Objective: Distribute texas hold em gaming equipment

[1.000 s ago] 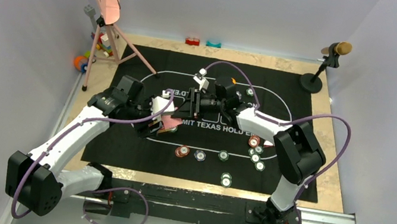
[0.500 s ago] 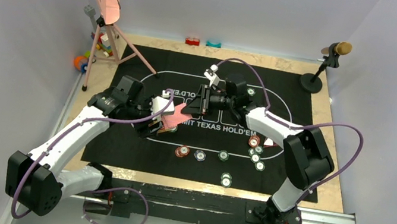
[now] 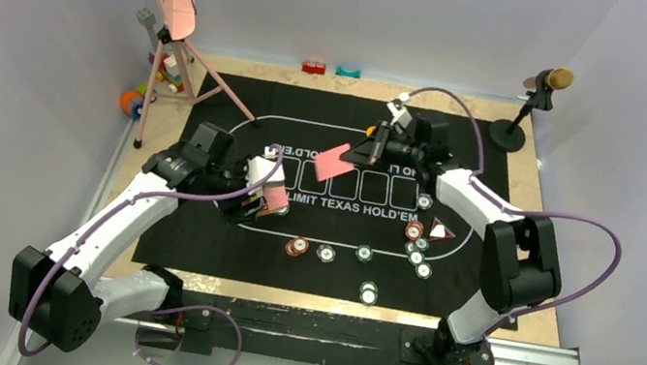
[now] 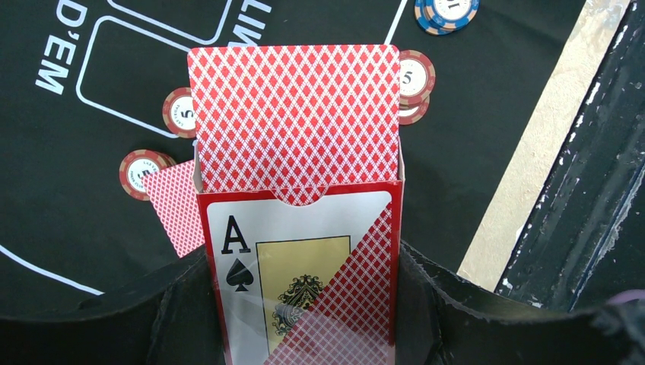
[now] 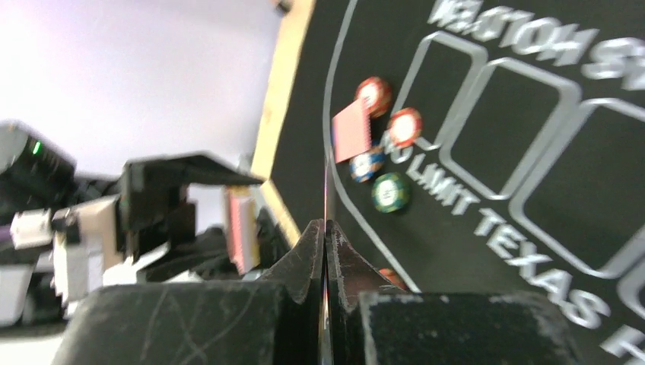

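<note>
My left gripper [image 3: 264, 195] is shut on an open card box [image 4: 300, 274] with an ace of spades on its front. Red-backed playing cards [image 4: 295, 114] stick out of its top. My right gripper [image 3: 365, 155] is shut on a single pinkish-red card [image 3: 335, 162] and holds it above the mat's outlined boxes. In the right wrist view that card [image 5: 325, 190] shows edge-on between the closed jaws [image 5: 325, 228]. Chips [image 3: 295, 247] lie along the mat's near line, with more [image 3: 416, 251] at the right. A loose card [image 4: 173, 205] lies on the mat beside red chips [image 4: 181, 112].
The black mat [image 3: 210, 253] covers most of the table. A pink stand on a tripod [image 3: 175, 71] is at the back left with toy blocks [image 3: 131, 101] by it. A microphone stand [image 3: 507, 133] is at the back right. Small blocks [image 3: 314, 67] sit at the far edge.
My right gripper closed on a card at the box's mouth and carried it right and back, away from the left gripper. The left arm and box stayed put.
</note>
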`<state>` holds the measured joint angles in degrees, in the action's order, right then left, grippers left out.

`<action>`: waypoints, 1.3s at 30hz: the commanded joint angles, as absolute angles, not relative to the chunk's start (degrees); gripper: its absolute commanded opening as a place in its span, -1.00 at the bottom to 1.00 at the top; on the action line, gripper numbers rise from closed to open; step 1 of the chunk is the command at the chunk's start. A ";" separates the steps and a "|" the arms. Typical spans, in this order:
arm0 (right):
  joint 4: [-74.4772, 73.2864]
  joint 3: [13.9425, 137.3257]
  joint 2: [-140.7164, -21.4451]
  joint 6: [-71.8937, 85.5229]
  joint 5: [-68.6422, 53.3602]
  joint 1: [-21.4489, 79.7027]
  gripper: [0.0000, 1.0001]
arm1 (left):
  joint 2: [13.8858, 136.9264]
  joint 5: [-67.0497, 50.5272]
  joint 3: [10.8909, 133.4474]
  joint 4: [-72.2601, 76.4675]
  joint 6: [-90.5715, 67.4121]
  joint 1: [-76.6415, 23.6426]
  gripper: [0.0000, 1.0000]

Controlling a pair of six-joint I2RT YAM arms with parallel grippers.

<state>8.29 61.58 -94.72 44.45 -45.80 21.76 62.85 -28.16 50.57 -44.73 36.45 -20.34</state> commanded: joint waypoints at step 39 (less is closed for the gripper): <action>-11.61 77.11 -104.74 35.77 -1.60 9.40 0.05 | 62.40 -31.55 55.98 -47.43 36.34 -20.11 0.08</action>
<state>-10.11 78.06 -111.85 37.04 -6.55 9.26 63.42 -29.41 53.60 -48.93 36.49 -20.32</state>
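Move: The spot for the pink-backed card I hold in my right fingers is about 20 cm ahead, 9 cm to the right and 17 cm below that hand, beside the yellow button (22 ahead, 8 right). Just short of the spot lie the red chips (14 ahead, 5 right) and the blue stack (14 ahead, 12 right); the green stack is 18 ahead, 18 right. From my left hand the spot is roughly 32 cm ahead, 31 right and 12 below. I swing my right hand forward and right, about 16 cm out, still pinching the card, then sink steeply towards the mat between the yellow button and the chips, turning the hand clockwise and tipping the fingers downward. Low over the spot I open the fingers, let the card go, and ease off right and slightly up. ##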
